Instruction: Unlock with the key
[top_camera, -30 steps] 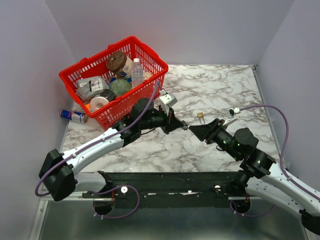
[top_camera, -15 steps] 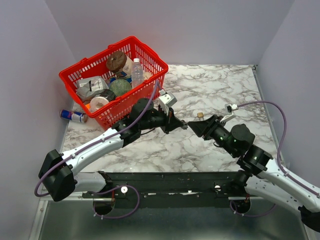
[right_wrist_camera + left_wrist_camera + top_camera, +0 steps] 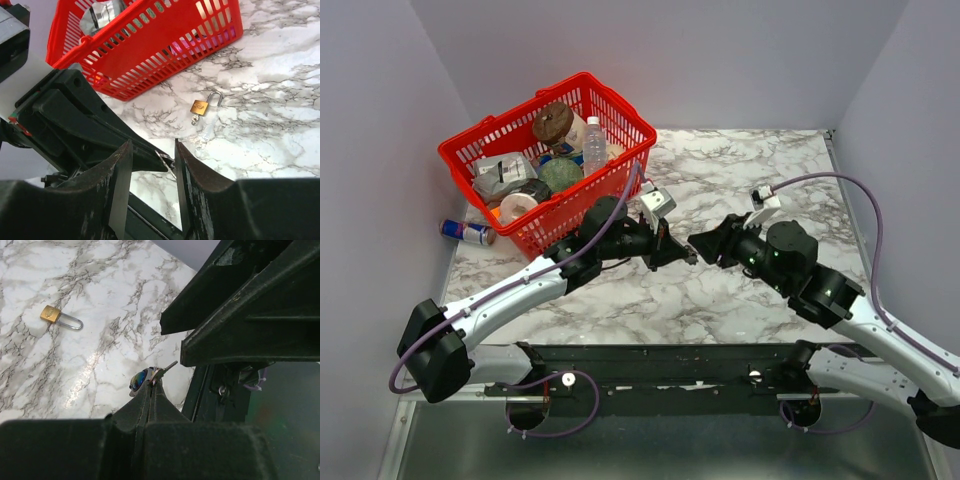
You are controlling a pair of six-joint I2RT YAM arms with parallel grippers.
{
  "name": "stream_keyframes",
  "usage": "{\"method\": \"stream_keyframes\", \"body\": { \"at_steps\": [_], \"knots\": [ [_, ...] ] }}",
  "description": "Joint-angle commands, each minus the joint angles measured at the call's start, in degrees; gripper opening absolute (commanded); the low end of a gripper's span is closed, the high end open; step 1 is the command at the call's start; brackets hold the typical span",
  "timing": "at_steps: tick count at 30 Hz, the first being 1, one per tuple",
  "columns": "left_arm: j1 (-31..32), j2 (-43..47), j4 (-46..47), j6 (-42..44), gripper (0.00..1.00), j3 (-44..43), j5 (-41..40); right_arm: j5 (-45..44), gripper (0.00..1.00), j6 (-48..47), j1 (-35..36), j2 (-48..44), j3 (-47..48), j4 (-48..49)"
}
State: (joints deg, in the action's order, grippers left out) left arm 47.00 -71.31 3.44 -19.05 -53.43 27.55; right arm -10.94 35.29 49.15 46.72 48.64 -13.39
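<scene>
My left gripper [image 3: 151,386] is shut on the key [image 3: 150,376]. Its shiny head and short blade stick out past the fingertips, well above the marble. My right gripper [image 3: 152,143] is open, both fingers just short of the left gripper's tip, and the key [image 3: 168,161] shows in the gap, apart from both fingers. In the top view the two grippers meet tip to tip, left [image 3: 686,255] against right [image 3: 702,246]. The small brass padlock [image 3: 200,106] lies flat on the marble beyond them, also seen in the left wrist view [image 3: 50,314]. The right arm hides it from above.
A red basket [image 3: 645,128] of groceries stands at the back left, close behind the left arm, its mesh wall [image 3: 165,45] filling the top of the right wrist view. A drink can [image 3: 465,232] lies on the table beside it. Grey walls enclose the table.
My right arm has swung left and forward, so its open jaws now stand just short of the left gripper's tip, and it covers the padlock in the top view. The left arm has stayed put.
</scene>
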Motion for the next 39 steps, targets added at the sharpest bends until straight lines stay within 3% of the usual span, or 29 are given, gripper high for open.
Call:
{"method": "stream_keyframes", "body": {
  "at_steps": [1,9,18,24,28,30,33,36,39],
  "knots": [
    [0.3,-0.7,-1.6,2.3,0.0,-1.5,2.5,3.5,0.45,-4.7,-0.1,2.1,5.0,-8.7],
    [0.3,-0.8,-2.0,2.8,0.0,-1.9,2.8,5.7,0.39,-6.5,-0.3,5.0,8.2,-17.0],
    [0.3,-0.8,-1.9,2.8,0.0,-1.9,2.9,8.7,0.34,-6.9,-0.3,7.2,8.0,-17.6],
    [0.3,-0.9,-2.0,2.9,0.0,-1.9,2.8,9.6,0.23,-7.2,-0.3,7.3,8.4,-17.6],
    [0.4,-1.1,-1.9,3.1,0.0,-1.9,3.4,10.5,0.01,-6.7,-0.4,7.7,8.7,-17.6],
    [0.4,-1.0,-1.9,3.8,0.0,-1.9,3.9,12.3,0.01,-6.0,-0.5,7.6,9.0,-17.5],
    [0.5,-0.4,-2.7,5.7,0.21,-2.1,3.6,14.3,0.01,-4.9,-1.6,7.1,9.8,-18.4],
    [1.0,0.8,-3.4,8.7,0.65,-2.1,2.9,16.6,0.01,-3.7,-3.1,7.1,11.7,-21.1],
    [2.2,2.7,-5.8,14.7,0.72,-1.9,-0.1,18.0,0.01,-2.0,-4.8,7.3,14.1,-24.4]
  ]
}}
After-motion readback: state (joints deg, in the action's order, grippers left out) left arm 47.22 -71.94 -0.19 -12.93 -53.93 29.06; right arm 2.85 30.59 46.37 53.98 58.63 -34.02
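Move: The left fingers hold the key pinched at their tips, with its charm hanging some 5 cm below. From the open right hand the key lies about 2 cm back, 1 cm left and 4 cm below; so the right fingers are about 2 cm ahead, 2 cm right and 4 cm above the left hand. Down on the table, roughly 26 cm below the right hand, the closed padlock lies 12 cm ahead and 9 cm right, the open padlock 7 cm ahead and 13 cm left. The right fingers shut on the key's free blade end after the hand sinks about 5 cm and draws back 2 cm onto it, rolling its left side down and tipping downward. The left hand, easing down 1 to 2 cm, then opens wide and lets go, while the right keeps its pinch, rises about 1 cm and draws slightly farther back. ##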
